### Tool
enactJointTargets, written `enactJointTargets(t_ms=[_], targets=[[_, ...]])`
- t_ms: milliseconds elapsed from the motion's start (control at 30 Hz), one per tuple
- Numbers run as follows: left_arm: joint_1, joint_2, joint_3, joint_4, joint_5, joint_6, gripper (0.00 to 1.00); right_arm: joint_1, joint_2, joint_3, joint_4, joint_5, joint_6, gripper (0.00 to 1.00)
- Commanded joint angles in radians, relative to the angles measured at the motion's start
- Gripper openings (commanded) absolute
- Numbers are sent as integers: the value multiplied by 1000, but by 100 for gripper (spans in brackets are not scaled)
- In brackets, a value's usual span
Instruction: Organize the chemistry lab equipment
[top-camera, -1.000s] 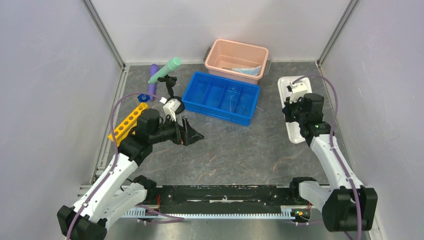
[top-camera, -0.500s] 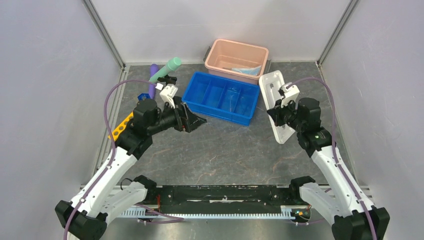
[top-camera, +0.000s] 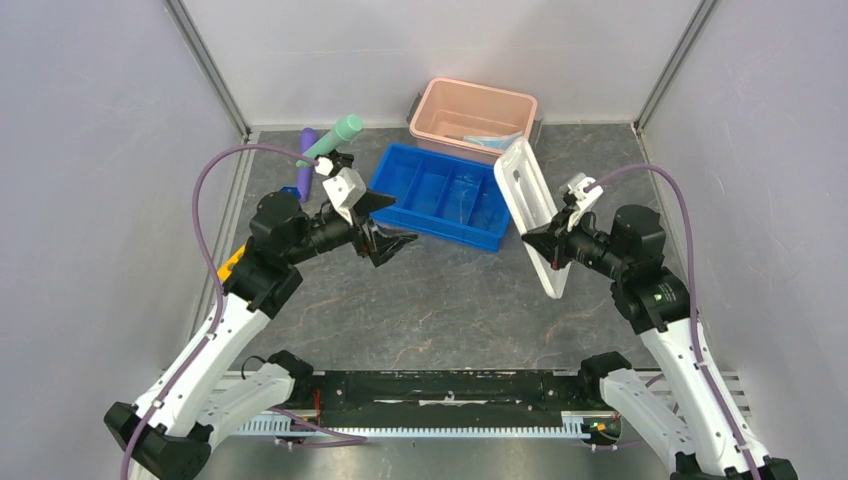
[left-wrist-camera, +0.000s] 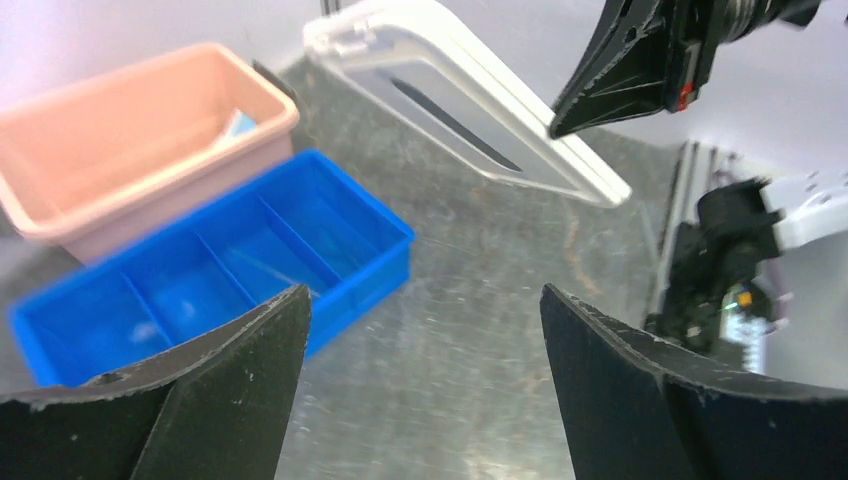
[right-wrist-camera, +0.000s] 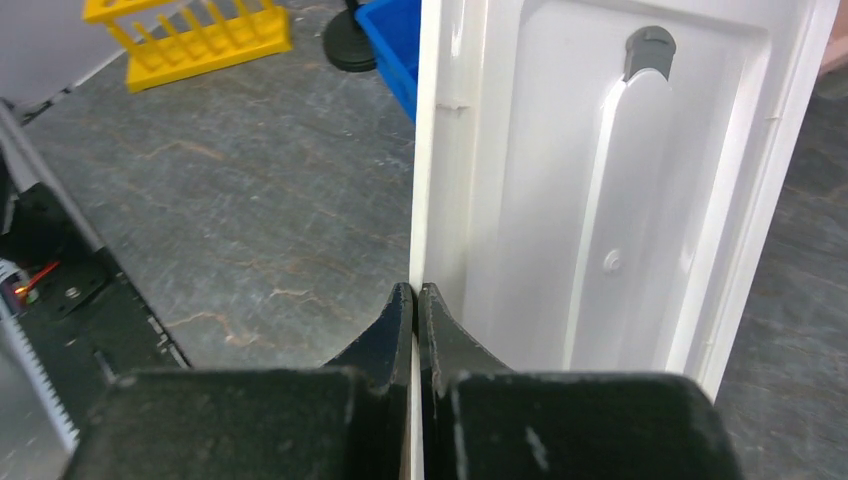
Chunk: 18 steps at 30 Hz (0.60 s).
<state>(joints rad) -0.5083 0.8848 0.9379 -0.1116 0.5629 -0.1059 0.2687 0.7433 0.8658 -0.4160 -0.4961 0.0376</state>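
My right gripper (top-camera: 535, 243) (right-wrist-camera: 415, 290) is shut on the long edge of the white lid (top-camera: 528, 205) (right-wrist-camera: 620, 180) and holds it tilted in the air beside the blue divided tray (top-camera: 440, 195). Left of that tray my left gripper (top-camera: 388, 226) (left-wrist-camera: 422, 295) hangs open and empty above the table. The mint-green tube (top-camera: 336, 137) and purple tube (top-camera: 306, 146) lie at the back left by the black clamp stand (top-camera: 337, 160). My left arm hides most of the yellow rack (top-camera: 231, 263) (right-wrist-camera: 190, 35). A light-blue mask (top-camera: 490, 142) lies in the pink bin (top-camera: 473, 112).
The pink bin (left-wrist-camera: 130, 140) stands uncovered behind the blue tray (left-wrist-camera: 220, 270). In the left wrist view the white lid (left-wrist-camera: 470, 110) hangs at the top with the right gripper's fingers (left-wrist-camera: 610, 85) on it. Grey walls and metal rails ring the table.
My right gripper has lifted the white lid off the table at the right and swung it leftward toward the blue tray. My left arm has risen and moved back.
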Motion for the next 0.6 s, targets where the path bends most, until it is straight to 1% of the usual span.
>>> enactJointTargets(t_ms=[0, 100, 200, 267, 400, 500, 567], targets=[[-6, -5, 47, 86, 127, 384, 91, 6, -39, 37, -75, -163, 26, 0], [-6, 13, 65, 61, 176, 503, 90, 16, -66, 15, -127, -189, 34, 0], [-6, 31, 79, 39, 225, 593, 89, 23, -101, -22, -137, -207, 67, 0], [-6, 44, 94, 22, 254, 646, 89, 23, -117, -44, -140, -246, 88, 0], [-8, 78, 111, 12, 321, 715, 89, 34, -109, -63, -195, -277, 81, 0], [-21, 116, 123, 10, 394, 727, 89, 44, -105, -66, -236, -272, 66, 0], [-45, 143, 128, 8, 419, 741, 89, 51, -97, -68, -245, -281, 66, 0]])
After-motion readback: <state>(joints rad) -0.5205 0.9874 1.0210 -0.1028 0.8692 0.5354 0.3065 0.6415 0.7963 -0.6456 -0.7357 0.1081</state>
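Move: The white lid, still pinched on its upper edge by the right hand, has its middle about 25 cm right of the empty left hand, 4 cm ahead and 13 cm below it. The blue box lies 17 cm ahead and 6 cm right of the left hand, 30 cm down. From the right hand, the peach bin is some 30 cm ahead, 6 cm left and 20 cm below; the blue box, 17 cm ahead and 15 cm left, 24 cm down. Right hand draws the pinched lid back about 8 cm, sinking; open left hand rolls some 40 degrees, edging towards it. ##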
